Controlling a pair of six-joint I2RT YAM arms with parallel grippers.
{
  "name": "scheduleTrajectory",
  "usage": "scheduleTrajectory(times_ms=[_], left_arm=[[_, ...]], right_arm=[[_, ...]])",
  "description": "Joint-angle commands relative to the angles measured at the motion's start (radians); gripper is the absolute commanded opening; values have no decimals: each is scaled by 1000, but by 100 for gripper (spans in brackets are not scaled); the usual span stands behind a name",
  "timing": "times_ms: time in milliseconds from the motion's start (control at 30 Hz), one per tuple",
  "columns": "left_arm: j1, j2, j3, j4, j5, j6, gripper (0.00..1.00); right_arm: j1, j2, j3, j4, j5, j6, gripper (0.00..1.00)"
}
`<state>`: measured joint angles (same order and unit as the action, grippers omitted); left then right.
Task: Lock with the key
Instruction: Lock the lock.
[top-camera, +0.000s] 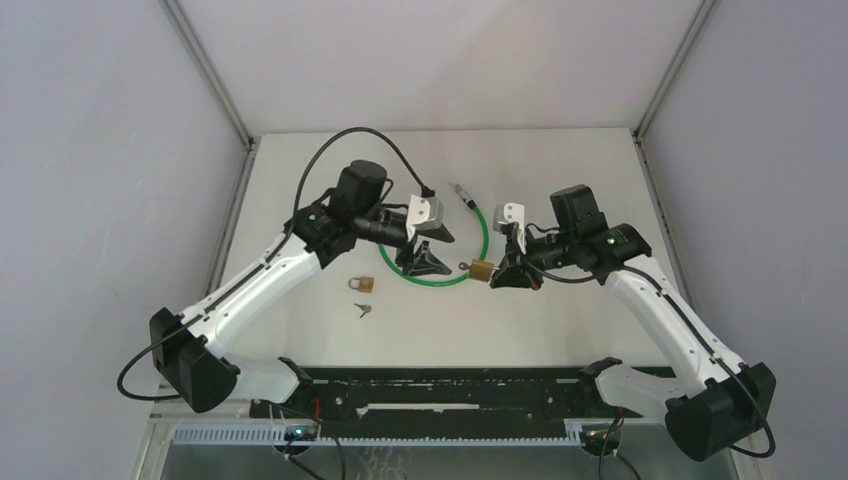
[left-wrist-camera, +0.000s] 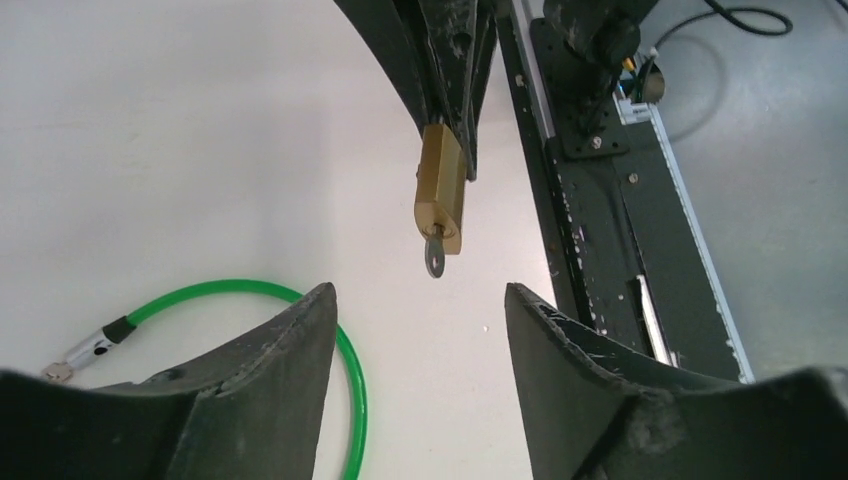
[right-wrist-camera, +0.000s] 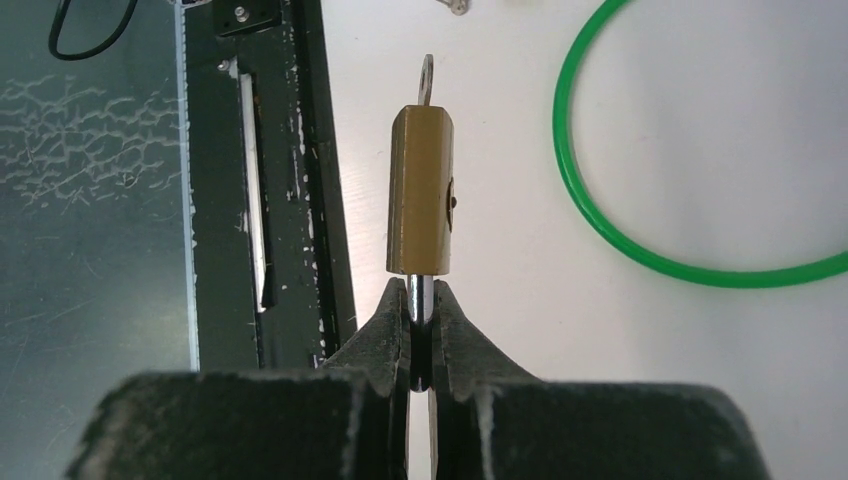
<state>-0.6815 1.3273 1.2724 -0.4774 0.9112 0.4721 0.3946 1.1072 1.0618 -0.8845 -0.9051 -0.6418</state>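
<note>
My right gripper (right-wrist-camera: 421, 295) is shut on the steel shackle of a brass padlock (right-wrist-camera: 421, 205) and holds it above the table, body pointing away. A small key (right-wrist-camera: 427, 80) sticks out of the padlock's far end. In the top view the right gripper (top-camera: 500, 272) holds this padlock (top-camera: 481, 269) near the table's middle. My left gripper (top-camera: 445, 252) is open and empty, just left of it. In the left wrist view the padlock (left-wrist-camera: 440, 195) and its key (left-wrist-camera: 434, 257) hang a short way ahead of the open left gripper (left-wrist-camera: 420, 295), apart from both fingers.
A green cable loop (top-camera: 484, 240) lies on the table under the left gripper, its metal end (top-camera: 462, 193) farther back. A second brass padlock (top-camera: 361, 284) and a loose key (top-camera: 363, 309) lie to the left. The black base rail (top-camera: 450, 385) runs along the near edge.
</note>
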Motion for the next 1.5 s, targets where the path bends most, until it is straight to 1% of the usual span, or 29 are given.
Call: scheduleTrajectory(times_ms=[0,67,133,333,700,800,833,867,933,1067,1200,1333,1467], left_arm=[[-27,14,69,-95,-11,119,62],[-34,44,81,-99,11,97,54],[-42,67,84,-81,28,60,49],[-72,85,68,-8,32,-19,45],[-90,114,66,6,12,-49,26],[-90,120,67,5,0,-50,16],[-90,119,69,6,-6,-54,10],[-89,121,73,3,-12,-56,6],[-87,120,79,-2,-19,-59,1],[-83,114,79,0,-44,-71,0],[-36,106,70,33,-28,-126,0],[33,95,34,137,14,-227,0],[54,95,28,161,10,-250,0]], right_arm=[[16,-55,5,79,-65,8,0],[17,-66,-3,94,-57,17,0],[19,-71,-13,104,-50,22,0],[21,-82,-32,118,-33,26,0],[21,-103,-48,141,-14,39,0],[19,-118,-61,161,7,47,0],[18,-126,-68,172,17,50,0],[19,-134,-74,180,29,51,0],[19,-147,-86,190,52,48,0],[19,-159,-99,181,104,22,0],[-3,-180,-121,157,166,-12,0],[-81,-202,-146,134,168,-34,0],[-140,-205,-165,145,194,-3,0]])
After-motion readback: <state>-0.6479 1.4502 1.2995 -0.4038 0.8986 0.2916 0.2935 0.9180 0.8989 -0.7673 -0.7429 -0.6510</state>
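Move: The key head stands out of the padlock's left end, about 4 cm to the right of the open left hand, 1 cm back and 3 cm below. The padlock's body is some 7 cm to that hand's right, 2 cm back and 4 cm lower; the right fingers on the shackle are about 11 cm to the right, 2 cm back and level in height. From the right hand, the key is some 7 cm left, 1 cm ahead and 3 cm below, and the padlock's body 4 cm left, level ahead and 2 cm below. The left fingers close from wide open and pinch the key head after easing down and right about 4 cm with a little drift back; they then draw the key away forward, with some left and up. The right hand keeps its grip on the shackle nearly still, then pulls the padlock some 4 cm right and a little forward and down, turning about 10 degrees clockwise. ##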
